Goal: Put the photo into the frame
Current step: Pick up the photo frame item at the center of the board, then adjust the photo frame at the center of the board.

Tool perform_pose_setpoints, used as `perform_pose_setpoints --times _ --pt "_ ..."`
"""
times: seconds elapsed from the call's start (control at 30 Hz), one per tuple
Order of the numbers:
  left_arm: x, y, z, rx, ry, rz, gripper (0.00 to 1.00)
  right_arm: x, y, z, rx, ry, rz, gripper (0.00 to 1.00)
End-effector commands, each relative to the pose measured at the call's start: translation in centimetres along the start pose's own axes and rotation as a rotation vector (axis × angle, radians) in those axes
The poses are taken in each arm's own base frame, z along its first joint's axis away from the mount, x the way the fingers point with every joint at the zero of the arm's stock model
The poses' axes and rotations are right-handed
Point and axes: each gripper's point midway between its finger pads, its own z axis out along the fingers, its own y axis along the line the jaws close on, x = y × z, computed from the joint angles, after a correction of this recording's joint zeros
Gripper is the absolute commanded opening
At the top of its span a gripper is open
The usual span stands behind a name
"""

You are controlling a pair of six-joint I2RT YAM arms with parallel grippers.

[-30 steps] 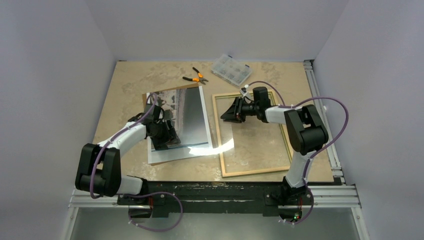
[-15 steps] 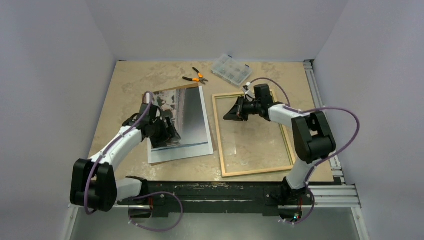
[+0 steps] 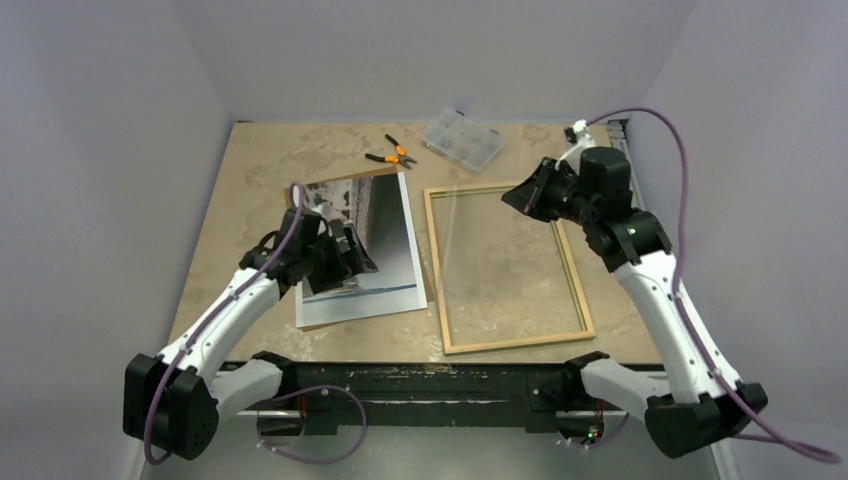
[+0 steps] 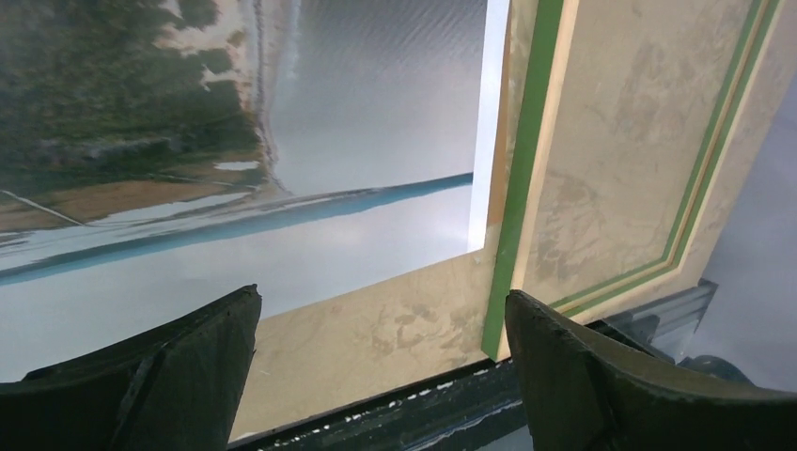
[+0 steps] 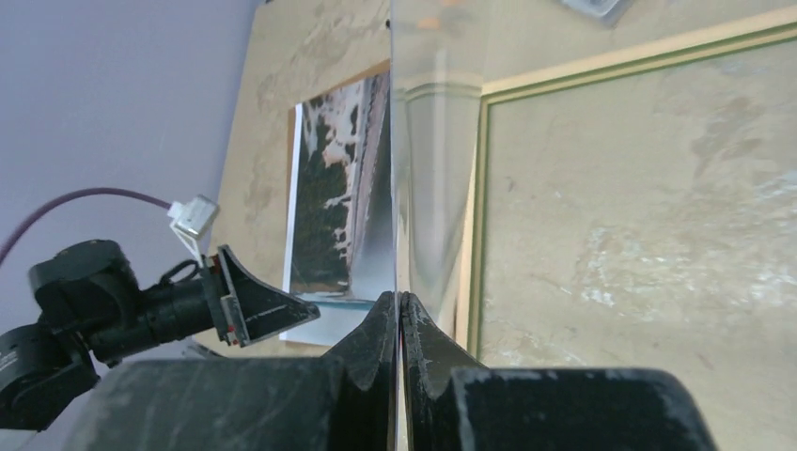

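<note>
The photo (image 3: 385,245), a dark grey-and-white print, lies face up left of centre on a brown backing sheet. To its right the frame (image 3: 436,270) lies with its pale wood back up; its green edge (image 4: 523,178) shows in the left wrist view beside the photo (image 4: 329,141). My left gripper (image 3: 345,258) hovers over the photo's left part, and my left gripper (image 4: 381,310) is open with nothing between its fingers. My right gripper (image 3: 518,195) is raised above the frame's far right corner. In the right wrist view my right gripper (image 5: 399,303) is shut on the edge of the clear pane (image 5: 428,188), which is seen edge-on.
The brown backing sheet (image 3: 345,181) sticks out beyond the photo at the far and near ends. Orange-handled pliers (image 3: 392,155) and a clear plastic parts box (image 3: 462,140) lie at the back of the table. A metal rail (image 3: 640,190) runs along the right edge.
My right arm has lifted and swung back to the right, its jaws closing on the clear pane and raising it off the frame. My left gripper has opened wider over the photo.
</note>
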Motion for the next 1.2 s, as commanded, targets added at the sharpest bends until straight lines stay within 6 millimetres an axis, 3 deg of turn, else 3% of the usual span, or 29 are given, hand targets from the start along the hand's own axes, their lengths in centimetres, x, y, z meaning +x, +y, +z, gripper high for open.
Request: perform_pose_setpoints --times 0.0,0.23,0.37,0.53,0.63,0.77,0.9,1.17 --pt "-0.5 -4.9 1.3 0.033 0.006 0.035 0.97 -2.1 -1.4 -5.3 0.181 -0.103 -0.044 0.0" --pt "2.8 -12.2 6.2 -0.011 0.117 0.155 0.91 -4.8 -1.4 -10.9 0.292 -0.22 -0.09 0.0" --pt "4.8 -14.0 9.0 -0.101 0.148 0.206 0.86 -5.3 -1.8 -12.9 0.337 -0.262 -0.102 0.0" --pt "5.9 -13.4 11.7 -0.209 0.145 0.234 0.78 -5.3 -2.2 -14.0 0.366 -0.277 -0.11 0.0" --pt "6.4 -12.6 13.0 -0.254 0.153 0.241 0.73 -5.0 -2.5 -13.9 0.369 -0.268 -0.108 0.0" --pt "6.9 -13.3 14.3 -0.215 0.166 0.244 0.62 -4.4 -2.5 -13.3 0.353 -0.249 -0.1 0.0" --pt "7.0 -13.1 14.9 -0.227 0.177 0.254 0.43 -4.2 -2.2 -12.9 0.332 -0.238 -0.092 0.0" --pt "6.9 -10.6 15.0 -0.322 0.188 0.257 0.12 -3.8 -1.9 -12.1 0.301 -0.22 -0.075 0.0"
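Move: From the open left gripper, the grip spot on the frame's left bar lies about 18 cm to the right, 2 cm ahead and 9 cm down; the frame's middle is about 36 cm right and 6 cm ahead. The photo's middle lies roughly 9 cm ahead, 1 cm left and 10 cm below the gripper. From the right gripper, already holding the raised clear sheet, that bar spot is about 10 cm left, 5 cm back and 29 cm down. Bring the left gripper some 18 cm to the right, level across the photo, then sink it about 8 cm over the frame's left bar and close its fingers to pinch the bar from both sides. Meanwhile keep the right fingers shut on the clear sheet and carry it about 10 cm right, with some back and up, turning that wrist some 20 degrees clockwise. ##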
